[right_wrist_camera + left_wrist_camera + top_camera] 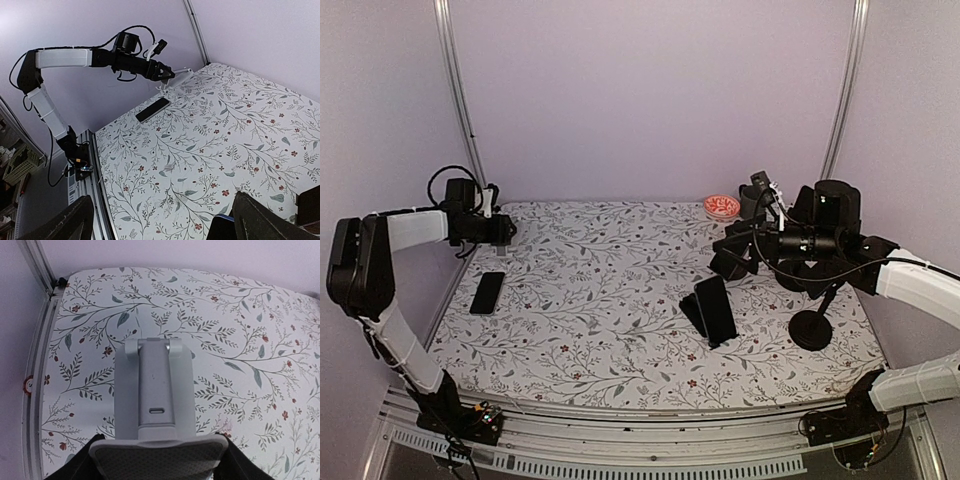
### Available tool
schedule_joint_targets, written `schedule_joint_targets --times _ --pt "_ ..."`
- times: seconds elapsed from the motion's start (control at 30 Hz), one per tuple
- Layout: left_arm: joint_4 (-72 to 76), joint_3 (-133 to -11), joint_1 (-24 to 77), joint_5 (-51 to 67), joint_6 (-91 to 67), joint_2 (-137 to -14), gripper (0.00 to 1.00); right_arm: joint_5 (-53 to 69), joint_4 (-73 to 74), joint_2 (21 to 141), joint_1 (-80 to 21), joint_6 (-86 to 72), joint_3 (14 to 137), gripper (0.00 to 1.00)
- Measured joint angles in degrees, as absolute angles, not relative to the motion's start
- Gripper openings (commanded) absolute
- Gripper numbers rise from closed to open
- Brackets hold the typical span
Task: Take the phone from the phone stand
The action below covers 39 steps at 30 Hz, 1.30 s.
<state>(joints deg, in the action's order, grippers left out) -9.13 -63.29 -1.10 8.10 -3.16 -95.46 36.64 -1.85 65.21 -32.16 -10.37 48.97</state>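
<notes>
A silver-grey phone stand is lifted off the table, its textured base plate clamped between the black fingers of my left gripper. In the top view that gripper hovers at the far left of the table. A black phone lies flat on the floral cloth just in front of it, apart from the stand. The right wrist view shows the same phone below the held stand. My right gripper hangs at the right side with its fingers spread wide and nothing between them.
A dark slab leans upright on a black stand near the middle of the table. A black round-based stand is at the right, and a small red bowl at the back. Metal frame posts rise at the rear corners.
</notes>
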Motion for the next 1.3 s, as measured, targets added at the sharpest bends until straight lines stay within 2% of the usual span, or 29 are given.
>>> schedule_joint_targets --times 0.6,0.83,0.93,1.03,1.23,1.27,1.3 --pt "-9.3 -73.8 -6.4 7.9 2.0 -112.7 0.42 37.2 -3.1 67.9 -32.2 -10.7 48.5 0.99" --pt "-9.1 -76.0 -7.2 8.0 2.5 -116.1 0.44 37.2 -3.1 68.6 -32.2 -10.7 48.4 0.99" --pt "-9.0 -77.3 -7.3 8.1 3.0 -117.4 0.50 37.2 -3.1 68.8 -32.2 -10.7 48.4 0.99" --pt "-9.3 -78.3 -7.4 8.0 3.2 -118.1 0.68 37.2 -3.1 68.8 -32.2 -10.7 48.4 0.99" --pt "-10.6 -79.9 -7.6 8.1 2.7 -119.0 0.89 37.2 -3.1 69.2 -32.2 -10.7 48.4 0.99" --pt "-11.0 -79.9 -7.6 8.1 2.6 -119.0 0.97 37.2 -3.1 69.2 -32.2 -10.6 48.4 0.99" --pt "-11.7 -79.9 -7.6 8.2 2.3 -119.0 0.99 37.2 -3.1 69.2 -32.2 -10.6 48.4 0.99"
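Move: The left hand holds the phone stand. The free table spot it is bound for, near the far-left corner, lies about 8 cm ahead, 6 cm to the left and 13 cm below. The removed phone lies flat on the near side of that spot, some 10 cm back from the hand, 5 cm left and 14 cm below. From the right hand the spot is roughly 27 cm ahead, 70 cm left and 28 cm below. Down and at the same time forward and left, the left hand carries the phone stand towards the empty table beyond the phone, sinking about 8 cm and going some 6 cm each way, fingers tipping a little steeper. It eases to a stop low over the table, and only then do the fingers start to open around the stand's plate. The right hand, wide open and empty, sinks about 2.5 cm. ##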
